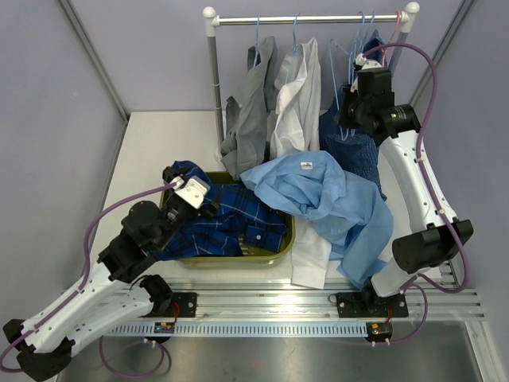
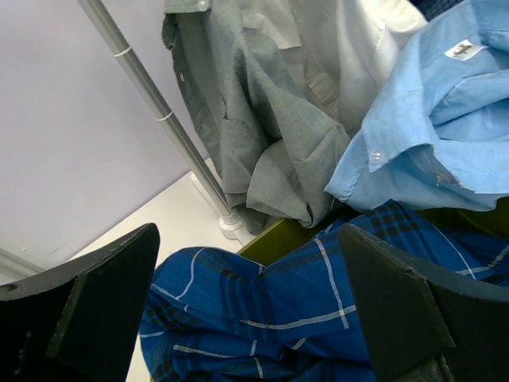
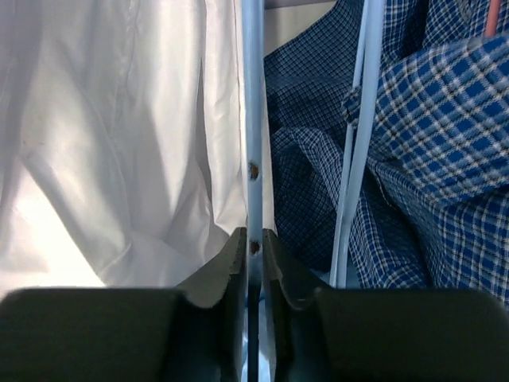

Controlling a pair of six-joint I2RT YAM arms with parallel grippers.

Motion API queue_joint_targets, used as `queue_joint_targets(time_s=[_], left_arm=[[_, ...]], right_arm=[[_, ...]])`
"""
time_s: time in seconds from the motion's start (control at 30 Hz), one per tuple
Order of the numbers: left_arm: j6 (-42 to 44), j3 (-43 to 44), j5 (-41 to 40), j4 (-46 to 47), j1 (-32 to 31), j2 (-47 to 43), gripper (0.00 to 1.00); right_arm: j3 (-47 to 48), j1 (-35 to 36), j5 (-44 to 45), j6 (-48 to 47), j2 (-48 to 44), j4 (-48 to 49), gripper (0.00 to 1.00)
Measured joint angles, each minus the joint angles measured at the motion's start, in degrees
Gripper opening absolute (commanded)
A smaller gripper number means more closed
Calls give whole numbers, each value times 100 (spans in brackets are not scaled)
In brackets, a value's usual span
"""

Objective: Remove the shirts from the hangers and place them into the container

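The olive-green container (image 1: 284, 243) holds the dark blue windowpane-check shirt (image 1: 231, 219), also seen as (image 2: 318, 302). My left gripper (image 1: 184, 191) hovers open over that shirt's left end, its fingers (image 2: 398, 302) wide apart and empty. The light blue shirt (image 1: 318, 191) lies across the container's right rim and spills onto the table. The grey shirt (image 1: 250, 111) and white shirt (image 1: 296, 103) hang on the rail. My right gripper (image 1: 350, 107) is up at the navy small-check shirt (image 3: 421, 143), jaws closed narrowly on a light-blue hanger (image 3: 253, 119) wire.
The silver rail (image 1: 310, 19) with white knobs carries several bare light-blue hangers (image 1: 350, 48) and a pinkish one (image 1: 394, 32). Its upright post (image 2: 151, 95) stands just behind the container's far left corner. A second hanger wire (image 3: 358, 143) runs right of my right fingers.
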Motion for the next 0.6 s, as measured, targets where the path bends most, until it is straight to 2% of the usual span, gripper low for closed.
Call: queue_joint_targets(time_s=[0.03,0.13,0.17,0.2,0.23,0.43,0.6], left_arm=[[-2,-11,61,-4,0,0,99],[-24,-15,396,-4,0,66,99],[-35,-15,529,-7,0,107,99],[-50,-15,675,-13,0,157,99],[-63,-15,839,-15,0,197,99],[-96,-15,1718,20,0,345,99],[-109,-13,1919,26,0,413,99]], right_arm=[[-72,0,-31,-72,-63,7,45],[-264,0,-122,-367,-323,11,77],[-308,0,-153,-507,-437,9,91],[-345,0,-238,-678,-579,9,96],[-389,-2,-358,-916,-734,4,100],[-979,-92,-1609,-2479,-2149,-275,99],[-1788,-190,-3239,-4531,-3434,-1073,99]])
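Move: The light blue shirt lies heaped on the table and over the container's edge. Its middle is some 10 cm back, 6 cm left and 26 cm below the right hand. The hanging navy checked shirt is about 6 cm ahead, 4 cm right and 5 cm lower; the hanging white shirt, roughly level in height, is 6 cm ahead and 12 cm left. From the left hand, the blue shirt is about 10 cm ahead, 34 cm right and 24 cm down. The empty hanger between the right fingertips is let go as they open wide; the right hand draws back from the rack about 19 cm over the light blue shirt, rising a little and swinging some 45 degrees counter-clockwise. Meanwhile the left hand, fingers still wide, eases about 6 cm right and slightly back towards the blue shirt, turning clockwise. ##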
